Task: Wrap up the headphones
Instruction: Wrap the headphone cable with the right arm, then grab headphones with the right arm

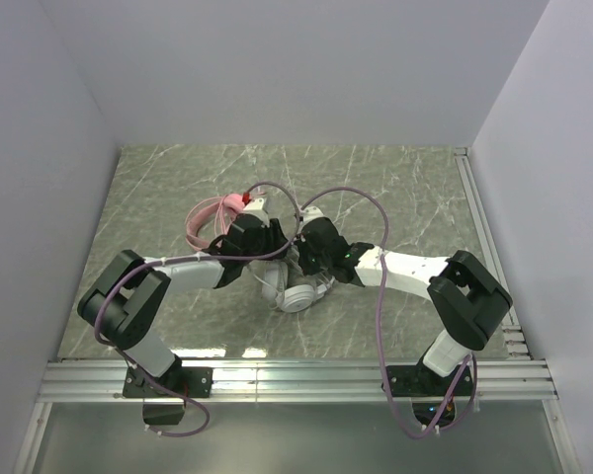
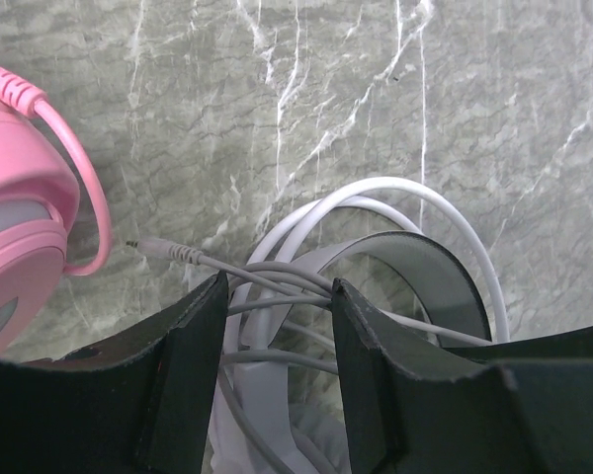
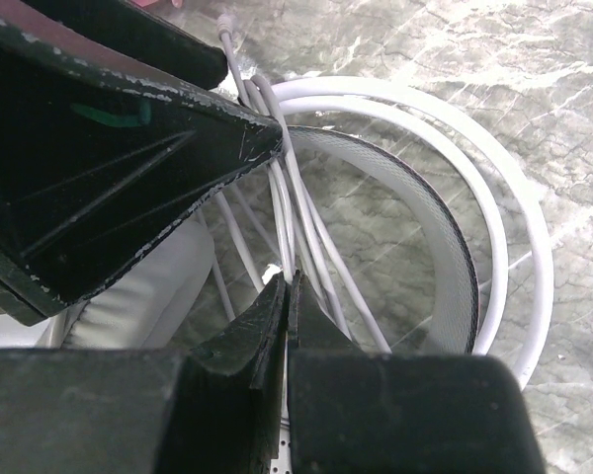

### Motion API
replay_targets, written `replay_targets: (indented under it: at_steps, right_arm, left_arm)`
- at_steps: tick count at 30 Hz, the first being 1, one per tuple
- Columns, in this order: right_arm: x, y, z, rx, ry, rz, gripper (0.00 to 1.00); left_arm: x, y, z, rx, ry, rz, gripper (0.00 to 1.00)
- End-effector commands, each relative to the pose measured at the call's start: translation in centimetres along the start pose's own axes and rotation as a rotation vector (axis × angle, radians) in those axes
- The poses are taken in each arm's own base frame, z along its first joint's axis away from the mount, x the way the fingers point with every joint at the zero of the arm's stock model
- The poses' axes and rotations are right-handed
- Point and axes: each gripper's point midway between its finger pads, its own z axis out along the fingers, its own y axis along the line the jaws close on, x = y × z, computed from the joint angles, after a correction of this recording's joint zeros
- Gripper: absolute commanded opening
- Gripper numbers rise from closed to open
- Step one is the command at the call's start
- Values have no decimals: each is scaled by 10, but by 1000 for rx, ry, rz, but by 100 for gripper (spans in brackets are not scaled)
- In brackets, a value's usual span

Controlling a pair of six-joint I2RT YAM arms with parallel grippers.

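Note:
The white headphones [image 1: 298, 294] lie mid-table between both grippers, with the pink headphones [image 1: 212, 212] just behind on the left. My left gripper [image 2: 277, 286] stands open astride several loops of the grey-white cable [image 2: 277, 269] and the white headband [image 2: 395, 193]; the cable's plug [image 2: 158, 249] pokes out left, beside the pink headphones [image 2: 20, 217]. My right gripper [image 3: 289, 281] is shut, and a strand of that cable [image 3: 301, 207] runs into its tips. The white headband [image 3: 514, 197] and an earcup cushion [image 3: 138, 296] lie past it, under the left gripper [image 3: 128, 148].
The green marble table [image 1: 405, 188] is walled on the left, back and right. A metal rail [image 1: 296, 380] runs along the near edge by the arm bases. Purple arm cables [image 1: 381, 296] loop above the headphones.

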Motion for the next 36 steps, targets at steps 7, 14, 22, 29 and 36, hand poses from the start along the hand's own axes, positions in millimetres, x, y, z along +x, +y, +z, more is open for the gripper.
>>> replay_targets:
  at_steps: [7, 14, 22, 29, 36]
  right_arm:
    - [-12, 2, 1, -11, -50, 8, 0]
    - [-25, 1, -11, -18, -83, 28, 18]
    - [-44, -8, -37, -24, -152, 70, 36]
    - [-34, -37, -68, 27, -147, 209, 63]
    - [3, -60, -93, 46, -81, 495, 83]
  left_arm:
    - [15, -5, -6, 55, -11, -80, 51]
    - [16, -3, -6, 54, -23, -90, 51]
    - [14, -3, -9, 60, -37, -94, 50]
    - [16, -4, -9, 72, -41, -106, 50]
    - [19, -5, -11, 90, -50, -123, 50]
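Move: My right fingers are shut on the headphone cable, right at the fingertips. The white headphones lie just under it, some 4 cm lower: headband about 3 cm ahead and 5 to the right, ear cups roughly 7 cm back and 2 left. The pink headphones lie about 8 cm ahead and 16 left. From my left hand, that held stretch of cable is about 3 cm back and 5 right. I open my right fingers wide and let go of the cable, lifting clear by about 5 cm, then swing off to my right some 9 cm, away from the cable and my left hand, while the wrist turns roughly 20 degrees clockwise and rolls. My left hand stays at the loops, half open, rolling slightly. ##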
